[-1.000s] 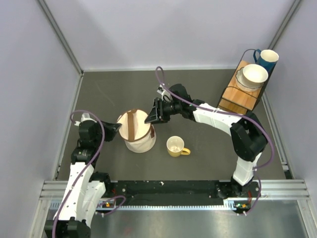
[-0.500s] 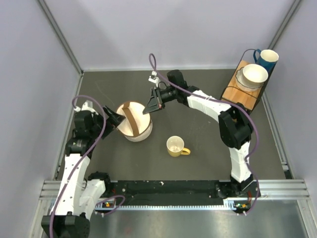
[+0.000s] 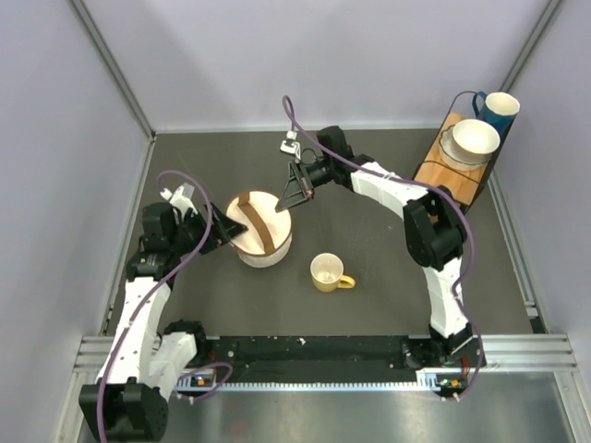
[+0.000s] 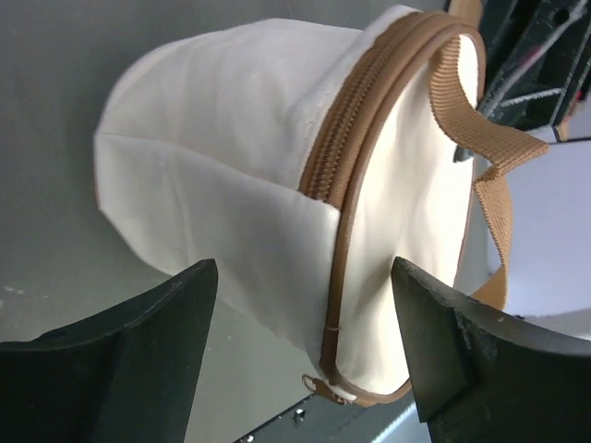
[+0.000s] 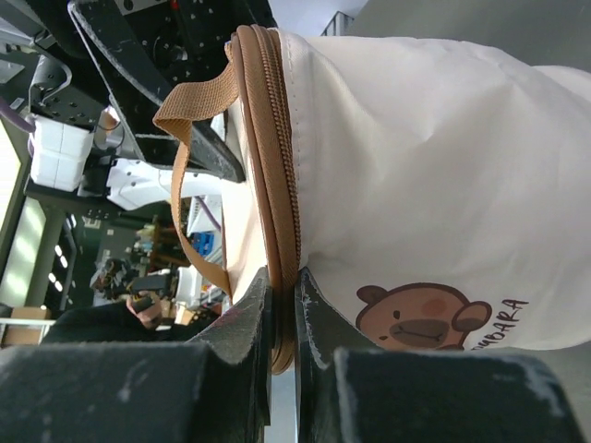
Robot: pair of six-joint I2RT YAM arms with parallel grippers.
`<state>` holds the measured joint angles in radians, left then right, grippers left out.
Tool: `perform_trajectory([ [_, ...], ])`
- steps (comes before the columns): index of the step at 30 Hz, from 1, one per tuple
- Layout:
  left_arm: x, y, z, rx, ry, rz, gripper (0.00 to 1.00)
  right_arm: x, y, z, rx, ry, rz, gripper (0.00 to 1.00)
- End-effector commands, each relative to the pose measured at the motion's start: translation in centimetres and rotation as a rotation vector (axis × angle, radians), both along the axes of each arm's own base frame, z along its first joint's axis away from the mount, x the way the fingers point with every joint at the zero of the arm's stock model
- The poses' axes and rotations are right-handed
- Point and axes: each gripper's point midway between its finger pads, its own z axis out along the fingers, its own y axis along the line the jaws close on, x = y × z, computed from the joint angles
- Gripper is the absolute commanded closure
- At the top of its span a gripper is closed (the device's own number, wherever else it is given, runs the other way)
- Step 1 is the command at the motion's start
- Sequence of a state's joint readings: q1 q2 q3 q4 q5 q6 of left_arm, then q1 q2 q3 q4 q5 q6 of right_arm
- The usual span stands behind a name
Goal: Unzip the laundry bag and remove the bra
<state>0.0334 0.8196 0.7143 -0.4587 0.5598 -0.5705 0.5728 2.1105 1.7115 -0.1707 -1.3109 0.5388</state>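
Observation:
The laundry bag (image 3: 261,231) is a cream-white drum with a brown strap and a brown zip rim, and it lies tilted on the dark table. My right gripper (image 3: 289,200) is shut on the brown zip rim at the bag's far right edge; in the right wrist view the gripper (image 5: 282,286) pinches the rim of the bag (image 5: 416,157) just left of a bear print. My left gripper (image 3: 222,236) is open at the bag's left side. In the left wrist view its gripper (image 4: 303,277) straddles the lower rim of the bag (image 4: 231,157) without pressing it. The bra is hidden.
A yellow mug (image 3: 327,272) stands just right of and in front of the bag. At the back right a wooden stand (image 3: 450,183) carries a white bowl (image 3: 475,138) and a blue mug (image 3: 500,109). Grey walls enclose the table.
My left gripper opened and now straddles the bag's left edge. My right gripper closed on the zip rim and pulled it slightly back and right; the bag tilted and shifted.

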Motion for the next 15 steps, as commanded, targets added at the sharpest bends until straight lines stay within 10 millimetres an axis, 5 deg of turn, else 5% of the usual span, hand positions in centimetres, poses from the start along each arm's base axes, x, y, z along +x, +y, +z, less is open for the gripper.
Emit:
perform_trajectory([
  [1, 0.3, -2.3, 1.3, -0.121, -0.090, -0.144, 0.23, 0.1, -0.2, 1.6, 0.061, -0.047, 0.050, 1.00],
  [2, -0.3, -3.0, 1.2, -0.160, -0.079, -0.190, 0.30, 0.2, -0.2, 1.5, 0.057, -0.042, 0.048, 1.00],
  [4, -0.4, -3.4, 1.0, -0.191, -0.052, -0.203, 0.70, 0.6, -0.1, 1.2, 0.042, -0.041, 0.024, 0.98],
  [5, -0.2, -3.2, 0.8, -0.188, -0.045, -0.186, 0.84, 1.0, -0.2, 1.2, 0.030, -0.040, 0.004, 0.86],
  [6, 0.0, -3.0, 0.5, -0.184, -0.035, -0.167, 0.97, 1.4, -0.2, 1.1, 0.013, -0.051, -0.024, 0.49],
  [9, 0.3, -2.3, -0.2, -0.158, 0.011, -0.097, 1.00, 3.5, -1.4, -0.1, -0.194, -0.157, -0.191, 0.24],
  [10, 0.3, -2.1, -0.3, -0.161, 0.027, -0.071, 1.00, 5.5, -2.2, -0.6, -0.297, -0.227, -0.306, 0.23],
  [14, 0.5, -0.8, -1.0, -0.187, 0.087, 0.093, 1.00, 6.9, -5.7, 0.5, -0.461, -0.355, -0.534, 0.22],
  [15, 0.8, -0.1, -1.5, -0.188, 0.104, 0.163, 1.00, 6.7, -6.6, 2.7, -0.451, -0.402, -0.596, 0.21],
])
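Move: The laundry bag's middle lies about 5 cm to the left hand's right, 1 cm ahead and 6 cm lower, its brown-edged rim already between the open fingers; the strap over the lid is about 4 cm to this hand's right and 1 cm ahead, at its height. The yellow mug stands some 21 cm to its right and 5 cm back, 13 cm lower. From the right hand, still pinching the rim's far right part, the bag's middle is about 5 cm left, 4 cm back and 7 cm down. The left fingers close and pinch the brown rim of the laundry bag, the hand first going about 2.5 cm right and 1 cm down, then easing slightly back left. The right hand sinks a little with its hold, then opens, lets go of the rim and draws away forward some 5 cm, still dipping, its wrist turning some 25 degrees, partly clockwise. ##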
